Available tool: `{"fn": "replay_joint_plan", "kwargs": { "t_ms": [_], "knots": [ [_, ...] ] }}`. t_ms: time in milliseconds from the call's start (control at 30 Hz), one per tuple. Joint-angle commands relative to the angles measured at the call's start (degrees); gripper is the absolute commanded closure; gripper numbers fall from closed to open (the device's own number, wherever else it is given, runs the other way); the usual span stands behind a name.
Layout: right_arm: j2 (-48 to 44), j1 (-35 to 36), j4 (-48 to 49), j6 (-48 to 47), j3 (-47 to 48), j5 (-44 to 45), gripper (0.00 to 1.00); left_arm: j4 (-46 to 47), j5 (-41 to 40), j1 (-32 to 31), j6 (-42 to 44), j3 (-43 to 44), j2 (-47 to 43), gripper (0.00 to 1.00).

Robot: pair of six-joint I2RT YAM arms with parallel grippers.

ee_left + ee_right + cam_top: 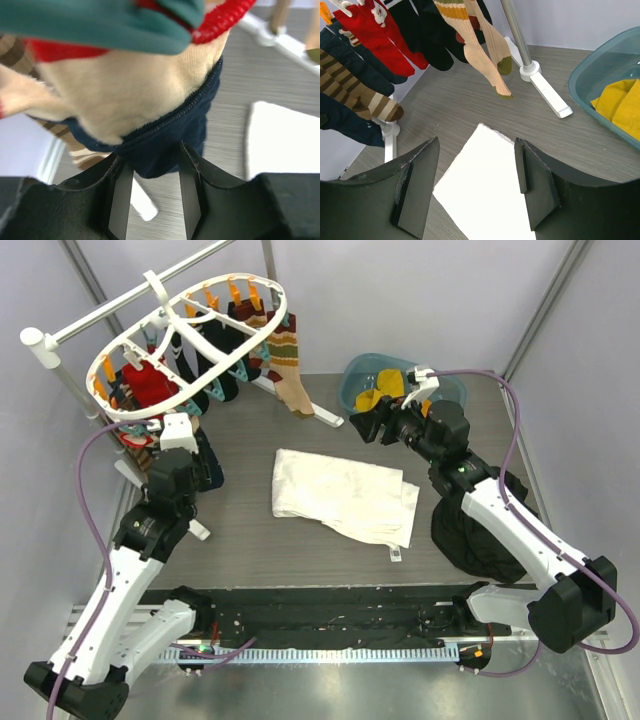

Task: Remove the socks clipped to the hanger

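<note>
The white oval hanger point(170, 310) hangs from a pole at the back left, with socks point(150, 380) in red, black, navy and stripes clipped round it. My left gripper point(150, 165) is under its near end, its fingers closing on either side of the toe of a navy sock point(165, 145) that hangs beside a cream and red one point(125, 85). In the top view that gripper point(200, 462) is largely hidden under its wrist. My right gripper point(477, 165) stands open and empty above the white cloth point(485, 200), facing the hanging socks point(375, 35); in the top view it point(362, 425) is in front of the basin.
A blue basin point(400, 380) at the back right holds yellow socks point(385, 390). The white cloth point(340, 495) lies mid-table. A black garment heap point(490, 530) sits under the right arm. The stand's white foot point(545, 87) and pole point(110, 310) hold the hanger.
</note>
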Motion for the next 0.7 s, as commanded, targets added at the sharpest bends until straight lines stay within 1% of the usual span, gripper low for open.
{"fn": "replay_joint_plan", "kwargs": {
  "t_ms": [0,33,133,233,267,333,367,433,467,500,667],
  "knots": [
    [-2.0,0.7,1.6,-0.7,-0.2,-1.2,0.31,0.8,8.7,0.2,-3.1,4.5,-2.8,0.57],
    [-1.8,1.0,1.9,-0.7,-0.2,-1.7,0.31,0.9,11.8,0.2,-4.3,4.6,-3.6,0.57],
    [-1.3,2.8,3.2,-0.8,-0.5,-1.8,0.30,1.2,16.4,0.2,-5.9,4.5,-4.5,0.59],
    [-0.5,5.5,3.6,-1.4,0.2,-1.1,0.30,1.3,17.9,0.3,-6.1,4.5,-3.8,0.71],
    [-0.2,6.4,3.6,-1.6,0.7,-0.5,0.30,1.2,18.6,0.2,-5.9,4.6,-3.5,0.79],
    [0.5,8.1,5.0,-1.6,0.9,-0.2,0.30,1.4,19.6,0.2,-6.0,4.7,-2.9,0.87],
    [0.6,10.3,6.0,-1.7,0.5,-0.4,0.30,1.5,21.3,0.2,-6.4,4.8,-2.5,0.92],
    [1.7,12.9,9.7,-2.1,0.0,-0.9,0.30,2.7,23.7,0.2,-7.3,4.7,-2.3,0.95],
    [2.2,15.1,11.0,-2.8,-0.3,-0.7,0.30,2.9,24.7,0.2,-7.9,5.0,-2.0,0.99],
    [2.8,16.5,13.6,-3.1,-0.5,0.3,0.30,3.1,26.9,0.2,-9.0,5.1,-1.9,1.00],
    [7.8,23.5,21.7,-6.2,-0.9,4.0,0.30,4.3,32.4,0.2,-12.0,5.4,-2.2,1.00]
  ]
}}
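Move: Just ahead of the left fingers, some 3 cm out, 1 cm right and with its middle 4 cm lower, hangs the navy-and-cream sock; its teal peg is about 10 cm above the hand and 4 cm ahead. The striped brown sock hangs 9 cm left and 2 cm ahead, the red sock 8 cm left and 13 cm farther out. From the right hand, the navy-and-cream sock is roughly 33 cm left, 6 cm back and 7 cm lower; the tan striped sock is 15 cm left, 9 cm ahead. Closing from about half open to shut, the left fingers pinch the hanging navy-and-cream sock below its peg while the hand carries right about 8 cm, first rising a few centimetres, turning some 20 degrees clockwise and rolling its left side down. The right hand, empty and open, sweeps left about 12 cm and back 7 cm towards that sock, turning counter-clockwise. ##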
